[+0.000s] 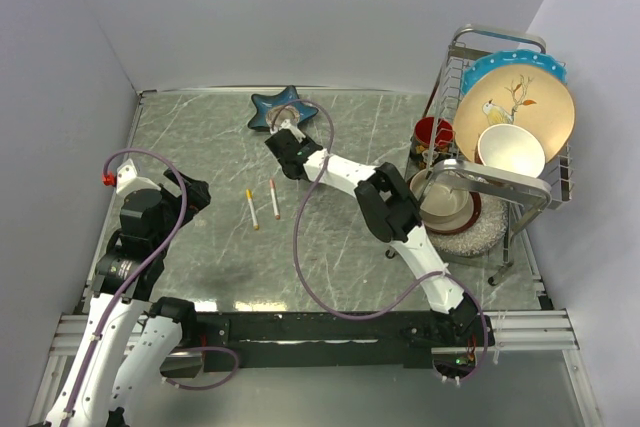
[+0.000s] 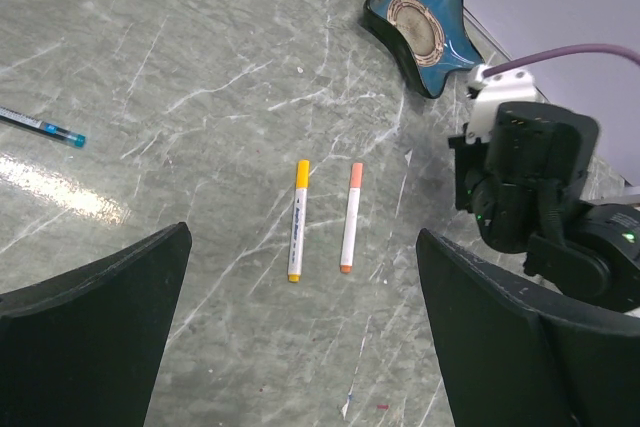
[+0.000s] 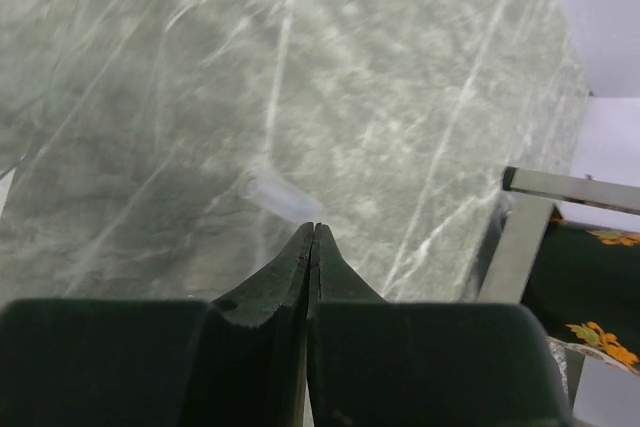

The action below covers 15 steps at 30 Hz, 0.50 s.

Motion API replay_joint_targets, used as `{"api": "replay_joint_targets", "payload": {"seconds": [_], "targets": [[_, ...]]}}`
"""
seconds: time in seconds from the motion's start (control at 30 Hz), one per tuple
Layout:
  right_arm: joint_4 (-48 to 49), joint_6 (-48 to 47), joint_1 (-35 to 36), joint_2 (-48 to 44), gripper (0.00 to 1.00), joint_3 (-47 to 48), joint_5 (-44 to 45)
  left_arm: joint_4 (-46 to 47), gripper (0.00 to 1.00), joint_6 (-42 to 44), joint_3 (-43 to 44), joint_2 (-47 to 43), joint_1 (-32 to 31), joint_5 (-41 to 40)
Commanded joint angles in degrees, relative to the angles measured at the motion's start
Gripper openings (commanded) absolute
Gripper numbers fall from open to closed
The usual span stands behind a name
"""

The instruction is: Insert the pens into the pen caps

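Note:
Two thin white pens lie side by side on the grey marble table. One pen carries a yellow cap on its far end. The other pen carries a salmon-orange cap. My left gripper hovers open to the left of the pens, nothing between its fingers. My right gripper is shut, beyond the pens near the star dish. A small clear blurred tube lies just past its tips.
A blue star-shaped dish sits at the back. A dish rack with a plate, bowls and a red mug fills the right side. A blue-tipped pen lies to the left. Purple cables loop over both arms.

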Motion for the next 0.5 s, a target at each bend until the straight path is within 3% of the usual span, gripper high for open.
{"api": "replay_joint_targets", "payload": {"seconds": [0.0, 0.2, 0.47], "targets": [[6.9, -1.9, -1.8, -5.4, 0.02, -0.4, 4.3, 2.7, 0.99, 1.0, -0.4, -0.3, -0.1, 0.1], [7.5, -8.5, -2.6, 0.6, 0.01, 5.8, 7.4, 2.9, 0.99, 1.1, -0.5, -0.3, -0.1, 0.4], [4.6, -8.4, -4.0, 2.3, 0.01, 7.1, 4.4, 3.0, 0.99, 1.2, -0.4, -0.2, -0.1, 0.6]]}}
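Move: The clear pen cap lies on the table close by the right fingertips, about 3 cm ahead, 1 cm left and 3 cm below. From that gripper the orange-ended pen is some 7 cm back and 9 cm left, the yellow-ended pen 10 cm back and 14 cm left, and the blue star dish about 19 cm ahead and 8 cm left. From the left gripper, the cap is roughly 26 cm ahead, 23 cm right and 22 cm below. Raise the right gripper about 4 cm from just above the table and carry it some 2.5 cm forward, so that it rises clear of the clear pen cap. Tip the fingers up by roughly 5 to 10 degrees on the way, keep them shut and empty, and ease off at the end. ##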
